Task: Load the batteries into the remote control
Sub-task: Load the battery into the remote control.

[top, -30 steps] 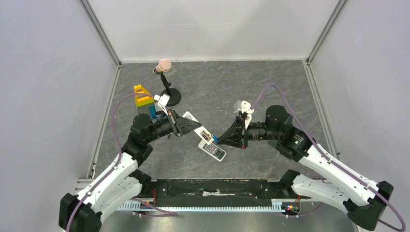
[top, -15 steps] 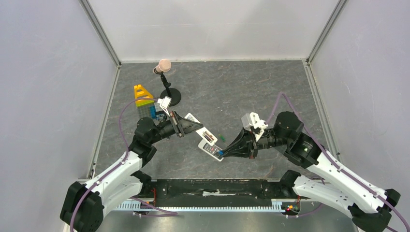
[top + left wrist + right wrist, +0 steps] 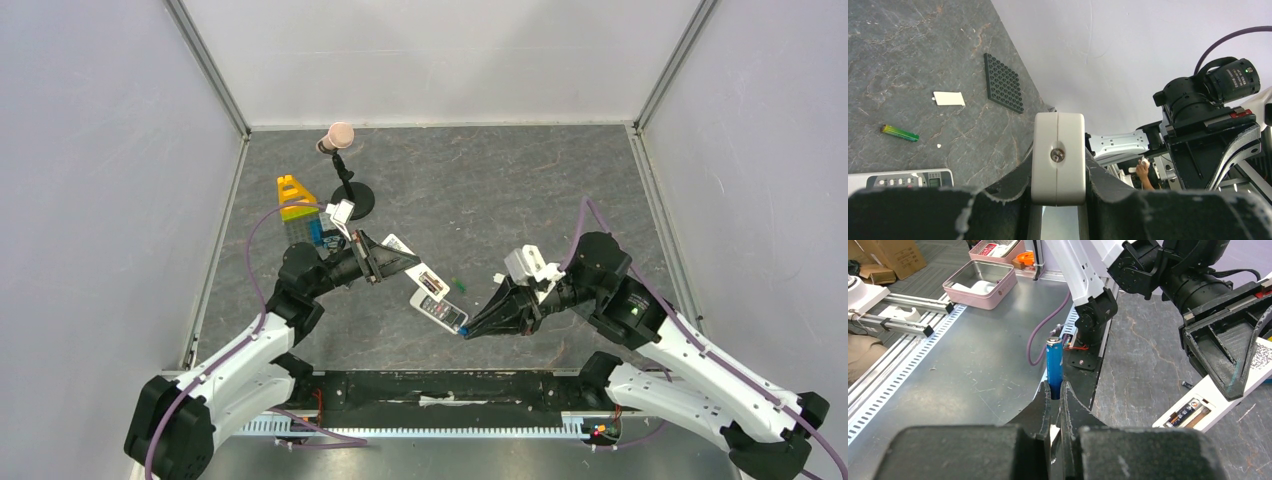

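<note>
My left gripper (image 3: 388, 262) is shut on the white remote control (image 3: 428, 281), holding it above the table back side up. Its open bay shows one dark battery (image 3: 1188, 412). From the left wrist I see the remote's end (image 3: 1058, 150) between the fingers. My right gripper (image 3: 470, 328) is shut on a blue battery (image 3: 1054, 364) that sticks out past the fingertips. It hangs in front of and below the remote's free end, apart from it. A green battery (image 3: 899, 133) lies on the table.
A second, slimmer remote (image 3: 440, 312) with buttons and a display lies face up under the held one. A white cover piece (image 3: 948, 98) and a black studded plate (image 3: 1004, 83) lie farther right. A microphone stand (image 3: 345, 175) and a block tower (image 3: 293, 208) stand behind the left arm.
My right gripper has pulled the blue battery away from the remote's end, toward the near edge and lower. The green battery it hid now shows. The left arm shifted slightly.
</note>
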You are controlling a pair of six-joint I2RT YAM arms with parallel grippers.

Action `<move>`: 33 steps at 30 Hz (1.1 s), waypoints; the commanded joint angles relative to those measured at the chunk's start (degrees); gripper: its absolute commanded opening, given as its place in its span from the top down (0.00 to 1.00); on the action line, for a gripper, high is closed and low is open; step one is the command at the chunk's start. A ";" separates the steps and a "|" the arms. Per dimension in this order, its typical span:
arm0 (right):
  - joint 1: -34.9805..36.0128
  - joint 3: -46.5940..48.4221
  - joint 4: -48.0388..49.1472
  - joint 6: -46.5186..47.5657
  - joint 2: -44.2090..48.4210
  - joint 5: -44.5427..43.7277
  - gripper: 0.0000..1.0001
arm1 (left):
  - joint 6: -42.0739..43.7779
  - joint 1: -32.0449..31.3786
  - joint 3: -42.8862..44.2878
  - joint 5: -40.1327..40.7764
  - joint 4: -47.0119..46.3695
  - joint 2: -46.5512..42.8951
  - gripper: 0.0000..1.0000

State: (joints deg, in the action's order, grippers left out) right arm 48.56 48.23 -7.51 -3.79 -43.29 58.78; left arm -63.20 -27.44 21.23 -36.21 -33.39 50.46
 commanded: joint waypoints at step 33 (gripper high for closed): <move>13.58 28.34 -36.05 -6.94 -35.41 -68.45 1.00 | -6.65 -0.10 -2.12 6.02 -3.02 8.62 0.98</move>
State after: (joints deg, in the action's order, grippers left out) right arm 61.39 72.62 -42.61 -9.93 -77.38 -7.03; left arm -66.72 -27.44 20.75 -31.48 -30.39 59.64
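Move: The open battery compartment of the remote, held up by the left hand, lies about 13 cm ahead, 7 cm to the left and 11 cm below the right hand, which holds the blue battery. From the left hand it is some 5 cm back and 4 cm to the right, almost level. On the table about 26 cm below the right hand, the second remote lies 12 cm ahead and 6 cm left, the green battery 18 cm ahead and 1 cm left. The blue battery, still pinched in the right fingers, is swept about 14 cm forward and slightly left to the remote's compartment, sinking some 13 cm, mostly late, while the wrist swings the fingers from pointing left to pointing steeply down, forward and left. The left hand keeps hold of the remote, lowers it about 6 cm, eases it a little forward and tips it some 15 degrees. ##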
